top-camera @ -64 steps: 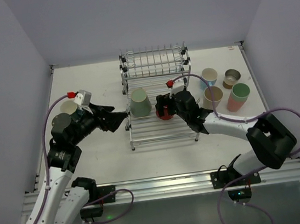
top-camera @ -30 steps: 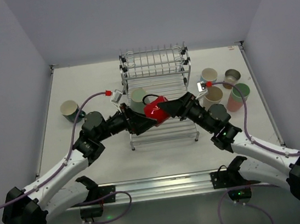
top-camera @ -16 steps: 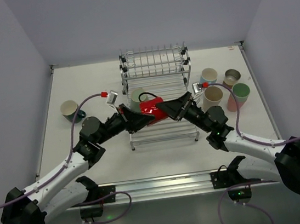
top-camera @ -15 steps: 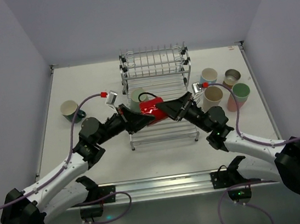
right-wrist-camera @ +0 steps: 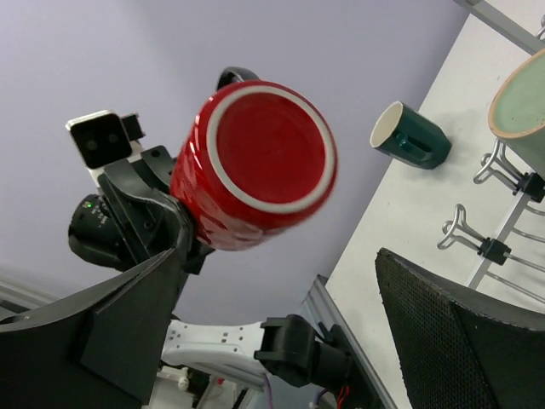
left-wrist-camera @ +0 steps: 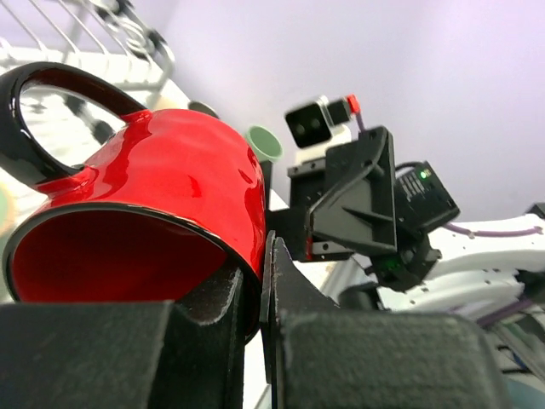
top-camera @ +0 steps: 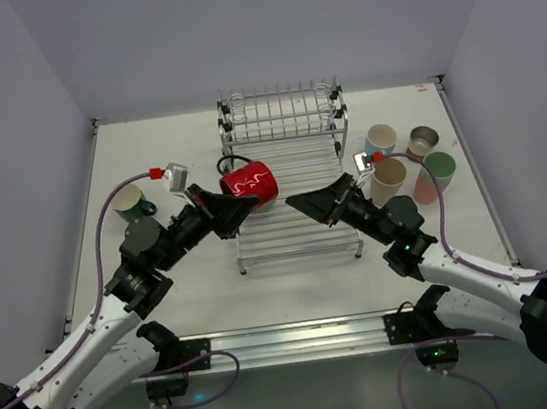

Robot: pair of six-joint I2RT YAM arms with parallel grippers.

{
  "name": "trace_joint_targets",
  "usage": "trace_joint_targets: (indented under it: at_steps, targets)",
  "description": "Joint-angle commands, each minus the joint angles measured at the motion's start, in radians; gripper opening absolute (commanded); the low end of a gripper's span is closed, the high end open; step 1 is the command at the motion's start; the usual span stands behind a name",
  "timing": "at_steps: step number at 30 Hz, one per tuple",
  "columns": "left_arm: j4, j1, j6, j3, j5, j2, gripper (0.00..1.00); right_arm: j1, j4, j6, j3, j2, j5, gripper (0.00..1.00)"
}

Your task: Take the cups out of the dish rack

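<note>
A red cup (top-camera: 248, 183) with a black handle hangs on its side over the left part of the dish rack (top-camera: 297, 230). My left gripper (top-camera: 227, 201) is shut on its rim. In the left wrist view one finger sits inside the red cup (left-wrist-camera: 162, 192) and the other outside, with the left gripper (left-wrist-camera: 260, 256) pinching the wall. My right gripper (top-camera: 299, 204) stands open over the rack's lower tray, a short way right of the cup. From the right wrist, the red cup's (right-wrist-camera: 255, 162) base faces my open right gripper (right-wrist-camera: 281, 315), apart from it. A sage green cup (right-wrist-camera: 521, 102) stands on the rack.
A dark teal cup (top-camera: 130, 201) stands on the table at the left. A light blue cup (top-camera: 381, 138), a beige cup (top-camera: 388, 177), a tan-brown cup (top-camera: 423, 139) and a pink cup with a green inside (top-camera: 434, 175) stand right of the rack.
The red cup passed from the right gripper to the left. The left gripper shut on its rim and carried it left and back; the right gripper opened wider and let go.
</note>
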Motion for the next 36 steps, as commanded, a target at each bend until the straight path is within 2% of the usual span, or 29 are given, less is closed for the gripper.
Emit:
trace_joint_targets:
  at_steps: [1, 2, 4, 5, 9, 12, 16, 17, 22, 27, 36]
  targets:
    - [-0.009, 0.004, 0.129, 0.134, -0.147, -0.063, 0.00, 0.000, 0.005, -0.045, -0.003, -0.015, -0.022, 0.99]
    - [-0.122, 0.003, 0.157, 0.167, -0.185, -0.059, 0.00, -0.001, 0.002, -0.046, -0.004, -0.018, -0.033, 0.99]
    - [-0.242, 0.004, 0.238, 0.274, -0.320, -0.034, 0.00, 0.000, -0.010, -0.057, -0.006, -0.026, -0.039, 0.99]
    - [-0.369, 0.003, 0.262, 0.306, -0.372, -0.025, 0.00, 0.000, -0.024, -0.075, -0.005, -0.041, -0.040, 0.99]
    - [-0.578, 0.004, 0.350, 0.424, -0.655, 0.009, 0.00, -0.001, -0.148, -0.149, 0.011, -0.107, -0.027, 0.99]
    - [-0.693, 0.013, 0.379, 0.491, -0.754, 0.070, 0.00, -0.001, -0.289, -0.224, 0.041, -0.173, 0.014, 0.99]
    - [-0.772, 0.067, 0.373, 0.498, -0.745, 0.142, 0.00, 0.000, -0.467, -0.334, 0.100, -0.246, 0.058, 0.99]
    - [-0.770, 0.117, 0.375, 0.488, -0.692, 0.155, 0.00, 0.000, -0.540, -0.351, 0.126, -0.257, 0.067, 0.99]
    - [-0.744, 0.296, 0.408, 0.470, -0.506, 0.291, 0.00, -0.001, -0.668, -0.436, 0.170, -0.305, 0.091, 0.99]
    - [-0.776, 0.306, 0.450, 0.569, -0.513, 0.476, 0.00, 0.000, -0.782, -0.492, 0.238, -0.280, 0.067, 0.99]
    - [-0.809, 0.329, 0.494, 0.639, -0.478, 0.694, 0.00, -0.001, -0.783, -0.519, 0.218, -0.280, 0.038, 0.99]
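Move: The red mug is already pinched by its rim in my left hand; its open spot on the table, left of the rack, lies about 19 cm ahead, 17 cm left and 28 cm below that hand. The dark green mug stands some 15 cm left of this spot and 2 cm farther out; the pale green mug on the rack is about 16 cm straight ahead of my left hand, 21 cm lower. From my right hand the spot is roughly 18 cm ahead, 25 cm left and 25 cm below. I keep the red mug pinched by its rim and swing my left hand left and forward, first rising about 5 cm, then sinking some 20 cm past the rack's left side towards the open table by the dark green mug. My wrist swings the fingers from pointing rightward to forward and steeply down. My empty right hand, still open, drifts about 4 cm right, rolling some 25 degrees. ##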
